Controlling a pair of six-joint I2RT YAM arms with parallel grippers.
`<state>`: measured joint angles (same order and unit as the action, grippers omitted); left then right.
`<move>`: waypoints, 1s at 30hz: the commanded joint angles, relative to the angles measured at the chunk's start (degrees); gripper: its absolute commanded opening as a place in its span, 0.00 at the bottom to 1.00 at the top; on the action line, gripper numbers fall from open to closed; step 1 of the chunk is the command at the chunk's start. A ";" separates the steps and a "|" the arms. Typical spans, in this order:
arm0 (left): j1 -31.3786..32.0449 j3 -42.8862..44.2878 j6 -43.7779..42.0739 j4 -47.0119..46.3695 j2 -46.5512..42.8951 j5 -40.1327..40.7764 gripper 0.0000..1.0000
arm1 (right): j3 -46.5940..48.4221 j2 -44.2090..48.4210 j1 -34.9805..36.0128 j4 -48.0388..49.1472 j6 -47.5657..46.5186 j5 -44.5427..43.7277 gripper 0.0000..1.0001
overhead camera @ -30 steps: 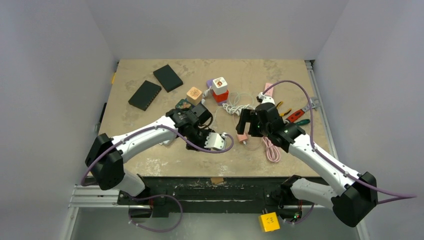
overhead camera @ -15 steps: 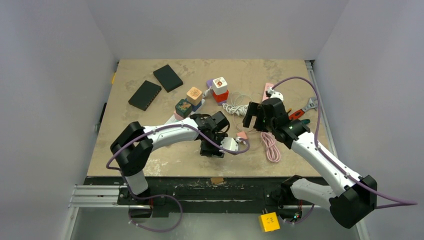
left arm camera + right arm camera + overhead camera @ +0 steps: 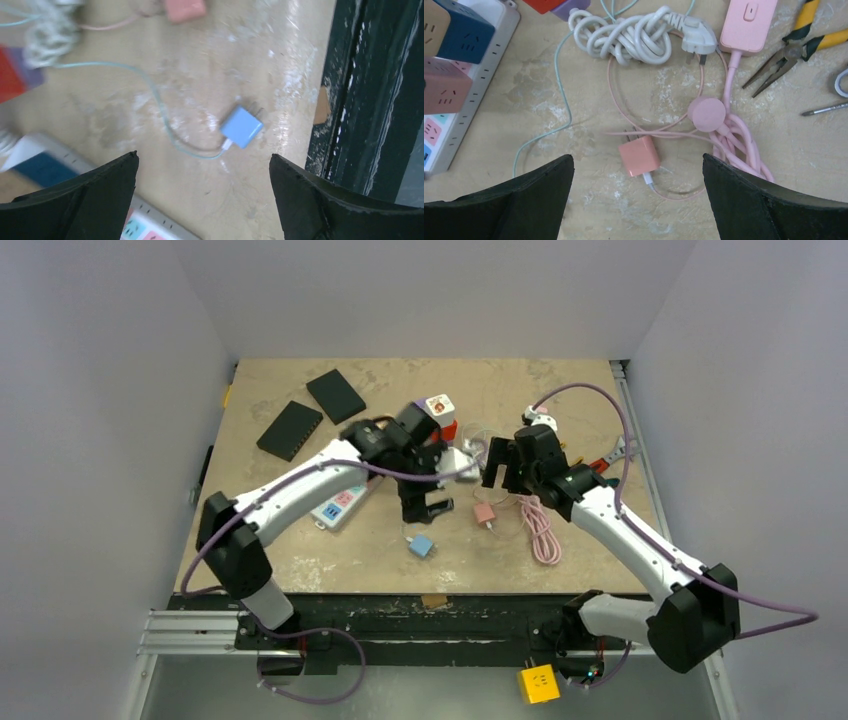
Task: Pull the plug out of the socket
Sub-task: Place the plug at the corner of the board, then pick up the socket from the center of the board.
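Observation:
A blue plug (image 3: 241, 126) lies loose on the table with its prongs bare, its pale blue cable (image 3: 150, 87) trailing away; in the top view this blue plug (image 3: 420, 545) sits near the front edge. The white socket strip (image 3: 338, 506) lies to its left, and a corner of the strip (image 3: 155, 227) shows under my left gripper (image 3: 205, 160). That gripper (image 3: 424, 508) hovers open above the plug, holding nothing. My right gripper (image 3: 638, 157) is open over a pink plug (image 3: 639, 155), also lying free; the right gripper (image 3: 497, 468) is beside the left wrist.
Two black boxes (image 3: 291, 430) lie at the back left. A coiled white cable (image 3: 634, 35), a pink strip (image 3: 749, 22), pliers (image 3: 794, 45) and a bundled pink cable (image 3: 541, 530) crowd the right. Coloured cube sockets (image 3: 454, 30) stand on the strip. The table's dark front rail (image 3: 370, 100) is close.
My left gripper has opened and let go of the blue plug, which now lies on the table. The left arm has lifted back toward the table's middle, uncovering the socket strip.

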<state>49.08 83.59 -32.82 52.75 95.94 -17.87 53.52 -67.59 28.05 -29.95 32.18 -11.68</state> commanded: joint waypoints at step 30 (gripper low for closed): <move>-47.20 -13.41 3.89 0.38 -15.87 -14.91 1.00 | 26.51 -37.64 8.00 21.55 -23.42 -8.91 0.99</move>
<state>3.64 68.99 -28.10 53.69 82.59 -28.60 77.25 -104.01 35.99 -16.91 15.42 -17.96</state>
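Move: From my left hand the middle of the white power strip lies about 14 cm ahead, 16 cm to the left and 11 cm down; the green block on it stands 16 ahead, 14 left, 7 down, the brown cube 23 ahead, 10 left, 6 down. From my right hand the tiger cube is some 17 cm ahead, 13 left and 5 down, the coiled white cord about 10 ahead, 5 left, 12 down, the red plug 5 back, 1 left, 12 down. My left hand, open and empty, leaves the blue plug behind and arcs some 20 cm left and a little forward, rising about 13 cm then sinking back, turning about 45 degrees counter-clockwise to hover over the near part of the white power strip. My open right hand goes about 12 cm forward and 10 cm left towards the tiger cube, sinking only late, by about 4 cm. ##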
